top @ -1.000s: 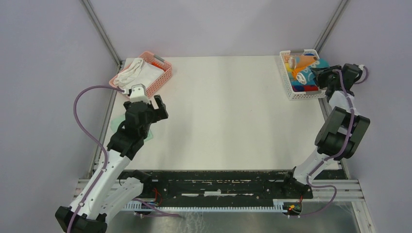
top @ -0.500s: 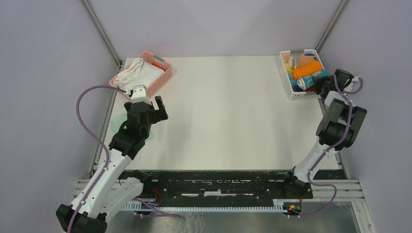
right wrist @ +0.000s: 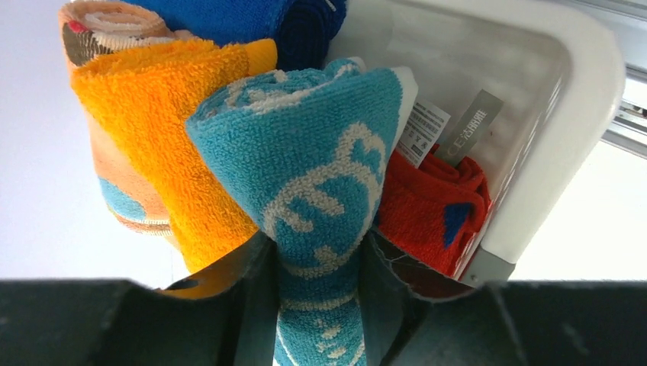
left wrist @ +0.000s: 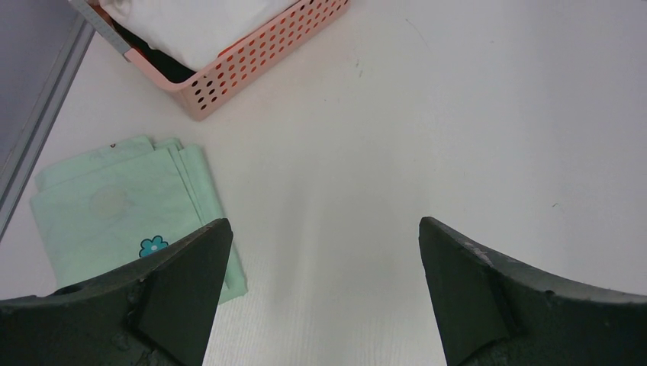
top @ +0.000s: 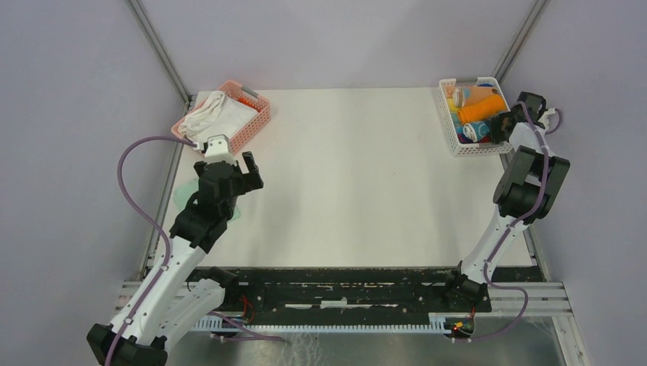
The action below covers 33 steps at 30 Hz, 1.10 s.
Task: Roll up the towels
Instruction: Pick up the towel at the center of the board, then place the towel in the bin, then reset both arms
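In the right wrist view my right gripper [right wrist: 317, 284] is opening to release a rolled teal towel with white print [right wrist: 305, 152], its end still between the two jaws. That roll lies in the white basket [right wrist: 557, 114] beside an orange roll [right wrist: 168, 114], a peach patterned roll [right wrist: 99, 19], a blue one [right wrist: 259, 15] and a red one [right wrist: 431, 206]. From above, the right gripper [top: 500, 126] is at the basket's near right corner [top: 458, 146]. My left gripper [left wrist: 324, 252] hangs open over bare table, with a folded mint green towel [left wrist: 114, 210] just left of it.
A pink mesh basket [top: 252, 126] holding a bigger white cloth [top: 214, 113] stands at the back left, close behind the left gripper [top: 226, 162]. The mint towel [top: 183, 200] lies near the table's left edge. Frame posts rise at both back corners.
The right wrist has lowered at the white basket's right side, bringing the teal roll down among the other rolls. The left arm has not moved.
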{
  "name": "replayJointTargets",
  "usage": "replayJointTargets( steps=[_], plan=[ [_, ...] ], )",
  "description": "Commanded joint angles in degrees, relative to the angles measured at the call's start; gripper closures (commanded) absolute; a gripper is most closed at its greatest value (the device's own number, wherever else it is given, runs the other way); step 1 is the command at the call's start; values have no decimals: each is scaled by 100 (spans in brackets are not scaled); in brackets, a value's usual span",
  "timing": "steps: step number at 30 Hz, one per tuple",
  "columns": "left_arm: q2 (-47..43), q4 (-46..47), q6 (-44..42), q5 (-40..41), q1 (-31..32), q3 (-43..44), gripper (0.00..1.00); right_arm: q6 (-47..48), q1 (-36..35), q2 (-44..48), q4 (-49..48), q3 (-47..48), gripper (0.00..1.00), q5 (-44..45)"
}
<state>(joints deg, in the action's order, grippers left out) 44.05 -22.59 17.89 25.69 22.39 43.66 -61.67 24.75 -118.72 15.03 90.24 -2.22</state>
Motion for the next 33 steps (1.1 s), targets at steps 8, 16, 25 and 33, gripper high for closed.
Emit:
replayJointTargets(
  steps=[8,16,25,33],
  plan=[
    [-229,247,-290,257,76,-13,2,546,-32,78,1347,857,30,292],
    [-313,233,-291,327,103,-27,2,667,-32,515,1660,968,21,369],
    [-533,145,-118,313,109,63,0,1581,176,2168,1828,-18,0,204],
    [-961,-128,-34,154,112,304,1,2428,241,4609,1463,-1916,0,-837]
  ],
)
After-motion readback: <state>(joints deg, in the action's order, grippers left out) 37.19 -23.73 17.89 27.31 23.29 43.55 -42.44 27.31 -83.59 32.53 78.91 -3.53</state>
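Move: The right gripper still pinches the teal rolled towel at the near end of the white basket; the towel's middle sits about 1 cm left of the pads and 1 cm below. The basket's middle is some 5 cm ahead, 6 cm left and 3 cm lower; the orange towel is about 7 cm ahead, 5 cm left, and level. From the left hand, the teal towel is roughly 24 cm ahead, 73 cm right and 14 cm below. Open the right gripper wide to let go of the teal towel, easing back a couple of centimetres at first, then lift faster and draw back out of the basket, some 15 cm up and 13 cm towards the base, drifting left at the end. Let the hand's left side dip about 15 degrees as it turns slightly counter-clockwise. Raise the empty, open left gripper some 3 cm. ##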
